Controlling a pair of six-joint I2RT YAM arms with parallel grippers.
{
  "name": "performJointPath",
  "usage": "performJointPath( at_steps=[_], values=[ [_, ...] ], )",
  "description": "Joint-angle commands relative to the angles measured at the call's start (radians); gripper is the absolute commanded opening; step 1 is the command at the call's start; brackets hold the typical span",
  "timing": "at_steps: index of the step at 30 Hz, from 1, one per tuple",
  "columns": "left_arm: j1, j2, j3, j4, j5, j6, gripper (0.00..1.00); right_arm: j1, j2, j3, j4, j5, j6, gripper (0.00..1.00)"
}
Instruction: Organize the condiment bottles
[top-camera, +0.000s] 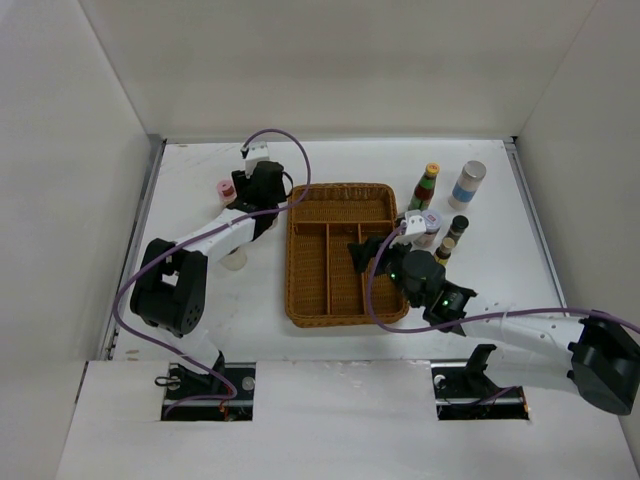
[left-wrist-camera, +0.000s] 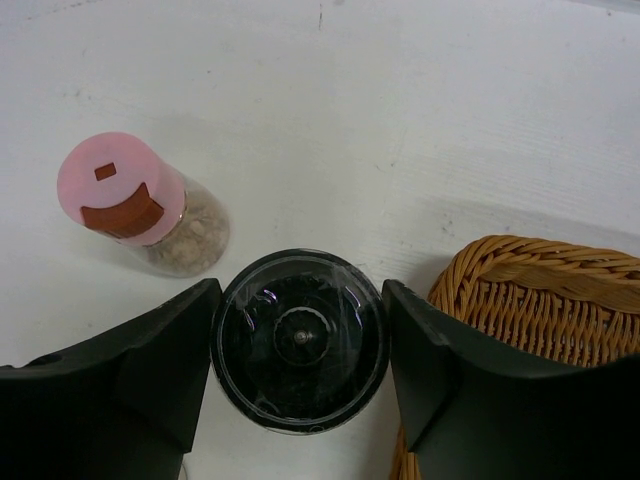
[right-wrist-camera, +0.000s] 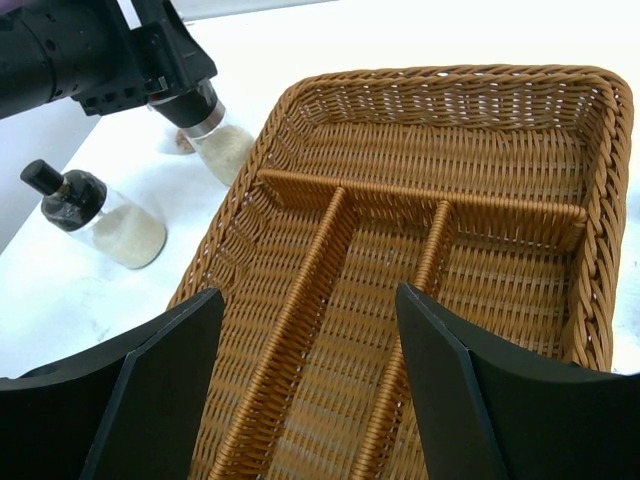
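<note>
My left gripper (left-wrist-camera: 300, 305) is shut on a black-capped bottle (left-wrist-camera: 300, 345), one finger on each side of its cap, just left of the wicker tray's rim (left-wrist-camera: 540, 290). In the right wrist view that bottle (right-wrist-camera: 215, 140) holds white grains. A pink-capped bottle (left-wrist-camera: 125, 190) stands close behind it to the left. My right gripper (right-wrist-camera: 308, 300) is open and empty above the tray's (top-camera: 300, 300) divided compartments. In the top view, yellow-capped (top-camera: 430, 183), blue-labelled white (top-camera: 467, 185), purple-grey-capped (top-camera: 428, 224), black-capped (top-camera: 457, 229) and tan-capped (top-camera: 443, 250) bottles stand right of the tray.
Another black-capped jar of white grains (right-wrist-camera: 95, 215) stands on the table left of the tray, under the left arm (top-camera: 220, 235). White walls close in the table's left, back and right sides. Purple cables trail from both arms.
</note>
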Motion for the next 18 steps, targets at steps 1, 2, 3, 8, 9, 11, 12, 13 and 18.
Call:
performJointPath(
  at_steps=[1, 2, 3, 8, 9, 11, 12, 13, 18],
  values=[
    [-0.003, -0.003, -0.012, 0.022, 0.007, -0.012, 0.54, -0.007, -0.019, -0.004, 0.051, -0.007, 0.011, 0.76],
    [-0.003, 0.0, -0.007, 0.014, 0.007, -0.015, 0.5, -0.006, -0.025, -0.008, 0.059, -0.007, 0.011, 0.76],
    [-0.004, 0.002, -0.007, 0.011, 0.009, -0.016, 0.46, -0.007, -0.027, -0.011, 0.062, -0.007, 0.014, 0.77],
    [-0.001, -0.058, 0.002, 0.01, -0.004, -0.013, 0.34, -0.009, -0.042, -0.016, 0.062, -0.004, 0.017, 0.77],
    [0.002, -0.09, 0.006, 0.01, -0.01, -0.012, 0.34, -0.012, -0.042, -0.017, 0.062, -0.007, 0.019, 0.77],
    [0.003, -0.156, 0.019, 0.022, -0.03, -0.001, 0.34, -0.015, -0.04, -0.016, 0.054, -0.007, 0.023, 0.76],
    [0.005, -0.179, 0.031, 0.022, -0.04, 0.005, 0.34, -0.015, -0.043, -0.014, 0.054, -0.007, 0.022, 0.76],
    [0.003, -0.199, 0.045, 0.017, -0.044, 0.01, 0.34, -0.013, -0.045, -0.017, 0.062, -0.004, 0.022, 0.76],
    [-0.059, -0.265, 0.095, 0.028, -0.033, 0.019, 0.34, -0.016, -0.059, -0.023, 0.06, 0.005, 0.026, 0.76]
  ],
)
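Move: The left hand already has the black-capped bottle by its cap. The basket it is bound for has its middle about 19 cm to the right, 13 cm back and 8 cm below, though its far left corner is only some 6 cm off to the right. The pink-capped bottle stands about 3 cm ahead and 9 cm left; the white-filled bottle about 14 cm back and 7 cm left. From the right hand, the basket's middle is some 2 cm ahead, 3 cm left and 14 cm below. Still gripping the black cap, the left hand first holds still, then lifts the bottle away from the table beside the basket's far left corner. It rises about 7 cm, gathering speed and easing back some 2 cm towards the robot, while the fingers tip about 5 degrees further down. ##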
